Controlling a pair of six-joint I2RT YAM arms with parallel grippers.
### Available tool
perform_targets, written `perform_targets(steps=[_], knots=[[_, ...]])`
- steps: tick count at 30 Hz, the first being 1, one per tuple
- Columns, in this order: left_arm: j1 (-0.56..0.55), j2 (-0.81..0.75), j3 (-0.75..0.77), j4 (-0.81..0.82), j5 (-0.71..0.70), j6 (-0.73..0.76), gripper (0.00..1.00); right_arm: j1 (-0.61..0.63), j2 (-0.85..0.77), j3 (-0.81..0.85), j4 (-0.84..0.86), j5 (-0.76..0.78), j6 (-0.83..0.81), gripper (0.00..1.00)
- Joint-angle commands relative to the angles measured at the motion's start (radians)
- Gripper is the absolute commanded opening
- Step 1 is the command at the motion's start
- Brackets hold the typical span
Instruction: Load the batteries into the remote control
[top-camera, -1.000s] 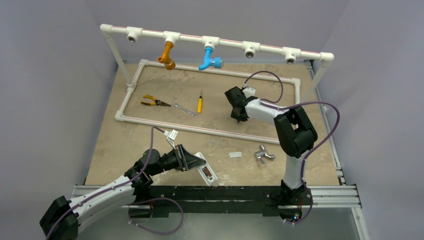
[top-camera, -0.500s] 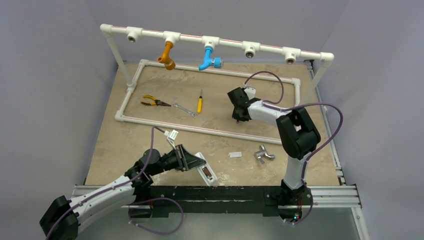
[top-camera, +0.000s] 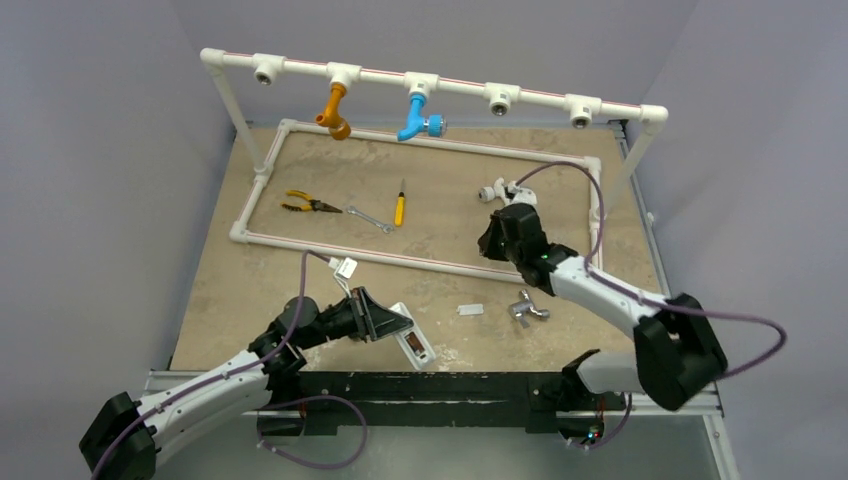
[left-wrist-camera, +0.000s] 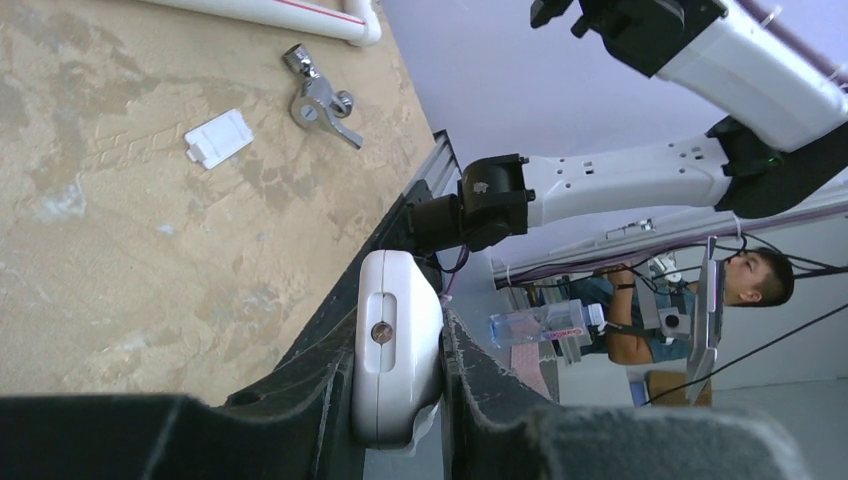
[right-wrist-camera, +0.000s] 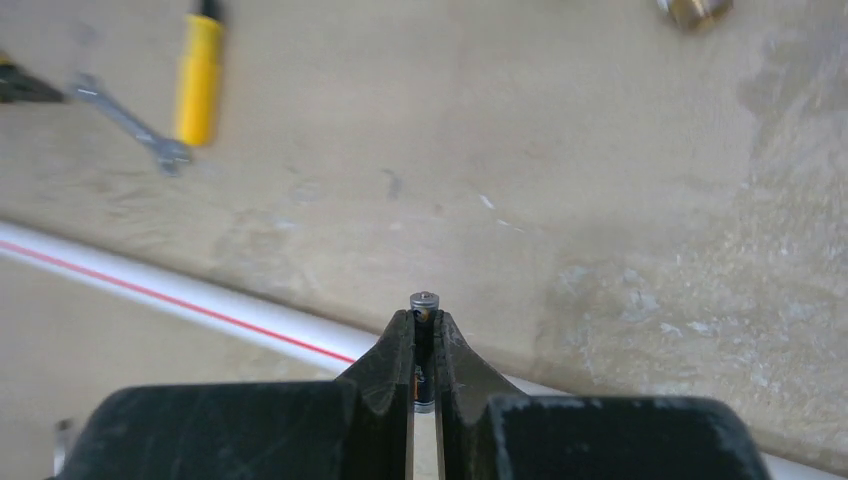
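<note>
My left gripper (top-camera: 383, 322) is shut on the white remote control (top-camera: 411, 342) at the table's near edge, with its dark battery bay facing up. The left wrist view shows the remote control (left-wrist-camera: 398, 300) end-on, squeezed between the two dark fingers of the left gripper (left-wrist-camera: 397, 390). Over the near rail of the pipe frame, my right gripper (top-camera: 497, 241) hangs above the table. In the right wrist view the right gripper (right-wrist-camera: 424, 320) is shut on a slim dark battery (right-wrist-camera: 424, 300), whose silver tip pokes out past the fingertips. Another battery shows in the remote control's bay.
A small white cover (top-camera: 470, 310) and a silver tap fitting (top-camera: 527, 308) lie between the arms. Inside the white pipe frame (top-camera: 400, 257) lie pliers (top-camera: 303, 204), a wrench (top-camera: 368, 218), a yellow screwdriver (top-camera: 400, 207) and a white fitting (top-camera: 497, 190). Orange and blue taps hang from the overhead pipe (top-camera: 470, 88).
The right gripper closed on the battery inside the frame, then came towards the near right as its elbow swung down and out. The left arm and remote have not moved.
</note>
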Motion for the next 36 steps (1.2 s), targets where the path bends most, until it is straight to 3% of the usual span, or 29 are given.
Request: perform_targets(steps=[1, 4, 9, 15, 18, 22, 29, 36], knots=[[-0.003, -0.012, 0.054, 0.136, 0.065, 0.104, 0.0, 0.005, -0.264, -0.115, 0.308, -0.14, -0.123, 0.0], [-0.003, -0.018, 0.075, 0.157, 0.117, 0.194, 0.0, 0.005, -0.423, -0.21, 0.407, -0.195, -0.147, 0.0], [-0.008, -0.024, 0.121, 0.165, 0.201, 0.327, 0.0, 0.005, -0.65, -0.364, 0.563, -0.424, -0.2, 0.0], [-0.023, -0.029, 0.17, 0.129, 0.224, 0.411, 0.0, 0.006, -0.815, -0.41, 0.569, -0.704, -0.228, 0.0], [-0.028, -0.02, 0.186, 0.118, 0.214, 0.413, 0.0, 0.006, -0.871, -0.424, 0.584, -0.785, -0.16, 0.0], [-0.034, 0.003, 0.191, 0.142, 0.202, 0.393, 0.0, 0.006, -0.932, -0.514, 0.829, -0.849, 0.026, 0.0], [-0.04, 0.063, 0.219, 0.206, 0.214, 0.354, 0.0, 0.006, -0.919, -0.698, 1.451, -0.831, 0.369, 0.0], [-0.044, 0.118, 0.235, 0.285, 0.242, 0.336, 0.0, 0.006, -0.875, -0.67, 1.626, -1.031, 0.37, 0.0]])
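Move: The remote, battery bay open in the left gripper, lies about 23 cm back and 17 cm left of the right hand, some 6 cm above it. From the left hand it sits roughly 3 cm back and 1 cm right, level. From the right hand, the battery cover is about 13 cm back, 3 cm left; the chrome faucet 13 cm back, 10 cm right, both about 6 cm below. The right hand swings its pinched battery about 25 cm back and up towards the remote the left raises. ##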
